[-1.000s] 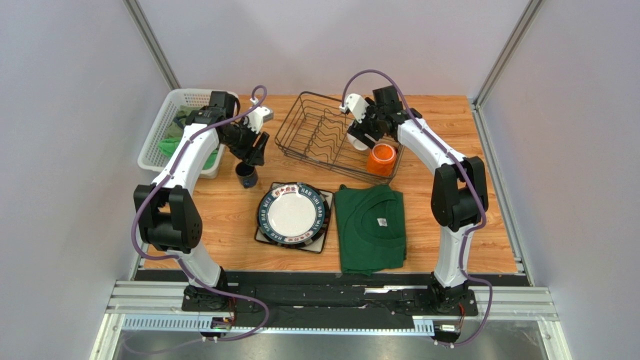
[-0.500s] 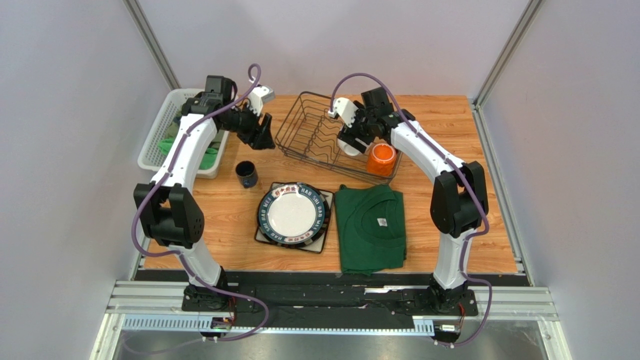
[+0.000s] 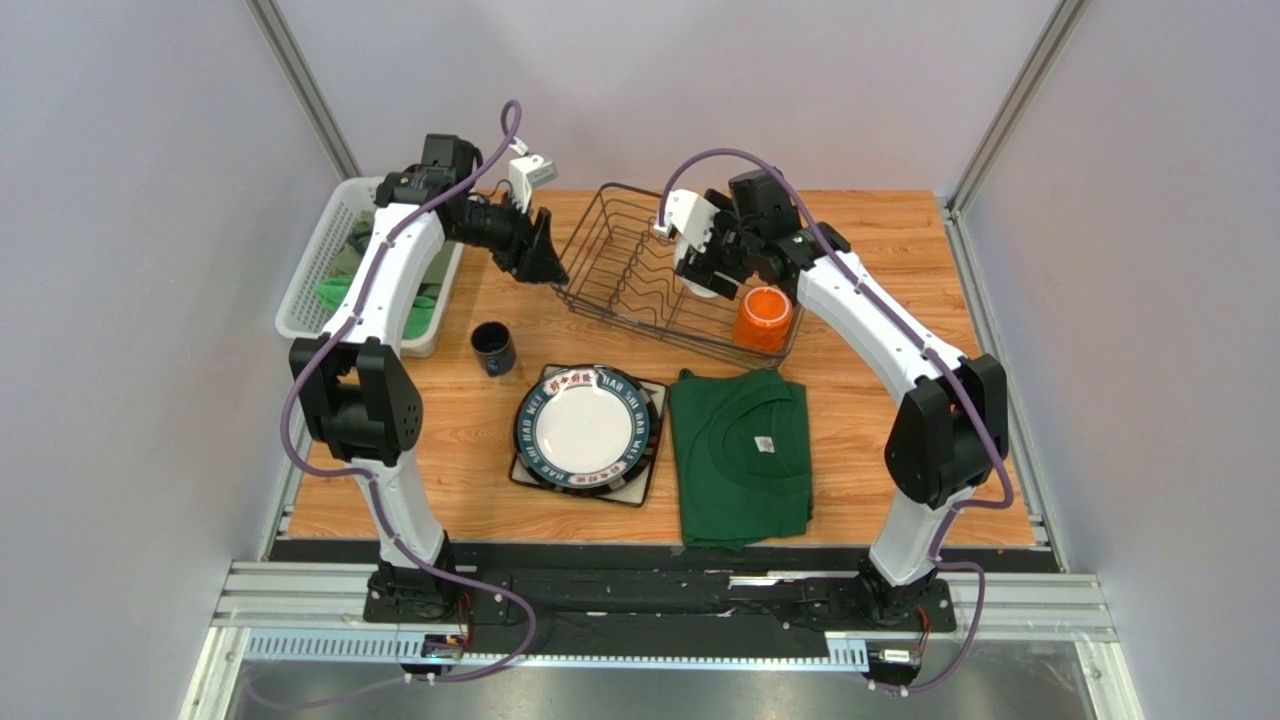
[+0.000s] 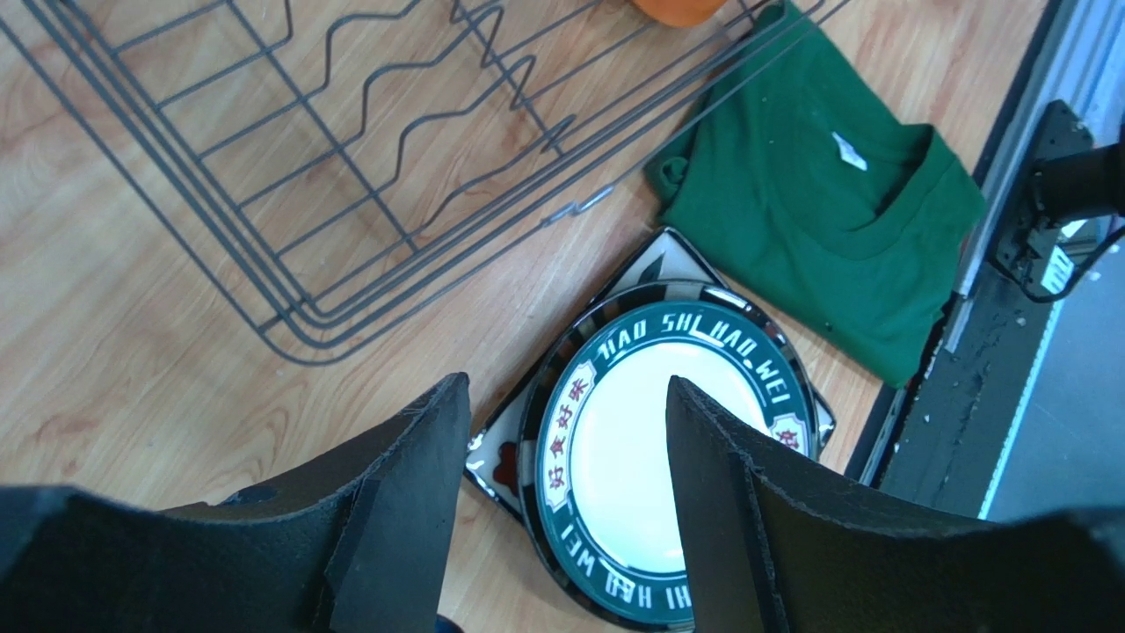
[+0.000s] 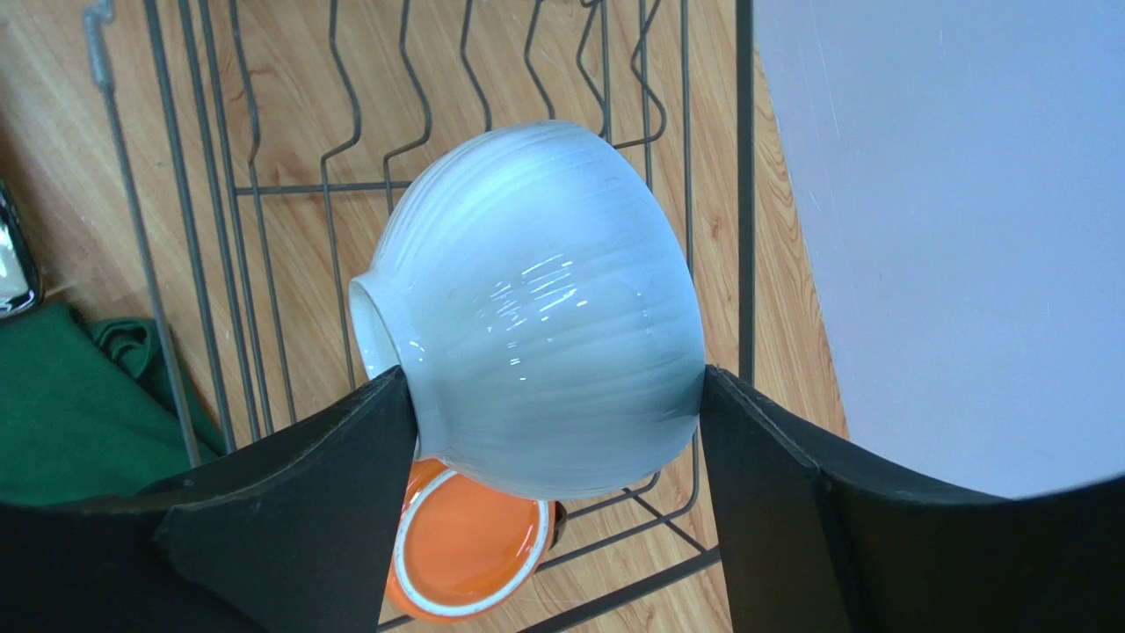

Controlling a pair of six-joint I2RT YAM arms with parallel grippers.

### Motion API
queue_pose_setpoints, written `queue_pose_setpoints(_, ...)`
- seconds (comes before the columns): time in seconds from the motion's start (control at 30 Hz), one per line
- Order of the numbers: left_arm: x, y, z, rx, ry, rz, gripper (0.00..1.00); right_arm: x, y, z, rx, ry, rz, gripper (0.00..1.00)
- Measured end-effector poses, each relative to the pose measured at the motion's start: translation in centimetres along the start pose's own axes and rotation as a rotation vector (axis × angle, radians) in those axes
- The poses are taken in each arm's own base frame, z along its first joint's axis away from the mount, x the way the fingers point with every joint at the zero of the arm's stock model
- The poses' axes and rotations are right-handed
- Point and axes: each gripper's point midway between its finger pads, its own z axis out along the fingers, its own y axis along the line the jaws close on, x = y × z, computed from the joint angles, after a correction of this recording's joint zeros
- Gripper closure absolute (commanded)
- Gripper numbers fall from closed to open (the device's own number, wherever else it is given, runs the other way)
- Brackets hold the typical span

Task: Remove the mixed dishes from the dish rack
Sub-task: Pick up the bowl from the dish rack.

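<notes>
My right gripper (image 5: 555, 380) is shut on the white bowl (image 5: 542, 310), which it holds on its side over the dish rack (image 5: 251, 264). The orange mug (image 5: 469, 547) stands in the rack just under the bowl, also seen from above as the orange mug (image 3: 763, 318). My left gripper (image 4: 565, 389) is open and empty, hovering beside the dish rack's (image 3: 631, 270) left corner. Below it a round dark-rimmed plate (image 4: 647, 449) lies on the square plate (image 4: 495, 462). The dark blue mug (image 3: 492, 348) stands on the table left of the plates (image 3: 586, 425).
A folded green shirt (image 3: 739, 455) lies right of the plates. A white perforated basket (image 3: 338, 263) with green items sits at the table's left edge, under the left arm. Grey walls close in the table's back and sides.
My left gripper has risen from above the dark blue mug and swung right to the rack's left corner. My right gripper has carried the white bowl slightly left and up.
</notes>
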Motion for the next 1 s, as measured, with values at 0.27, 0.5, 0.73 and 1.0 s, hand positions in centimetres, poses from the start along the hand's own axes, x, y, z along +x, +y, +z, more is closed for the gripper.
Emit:
queue_pose_setpoints(0.27, -2.0, -2.4, 0.9, 0.096, -0.002, 0.065, 0.35, 0.2, 2.5, 0.1, -0.013, 0.027, -0.099, 0.32)
queue_pose_setpoints(0.5, -2.8, -3.6, 2.5, 0.168, 0.014, 0.082, 0.35, 0.2, 4.0, 0.2, 0.004, 0.026, -0.165, 0.32)
queue_pose_setpoints(0.73, -2.1, -3.0, 3.5, 0.207, 0.052, 0.143, 0.34, -1.0, 3.6, -0.8, 0.078, -0.003, -0.229, 0.32)
queue_pose_setpoints(1.0, -2.3, -3.2, 3.7, 0.236, 0.039, 0.333, 0.34, -3.0, 3.8, -2.0, 0.126, -0.065, -0.281, 0.32)
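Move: The white bowl, already off the rack in the right fingers, is about 21 cm to the right of the empty left gripper, 3 cm farther forward and nearly level with it. Counted from the right hand, the left gripper is some 22 cm left and 3 cm back. The orange cup lies 8 cm right, 4 cm back and 13 cm below that hand; the rack's middle is 4 cm ahead, 4 cm left, 16 cm below. The white bowl, still pinched in the right fingers, is carried over the rack back and left about 5 cm towards the left gripper, dipping slightly before rising again, while the right fingers tip upward some 15 degrees. The left hand, fingers staying open, comes about 5 cm right towards it, then mostly turns clockwise in place, roughly 20 degrees in all, without reaching it. ##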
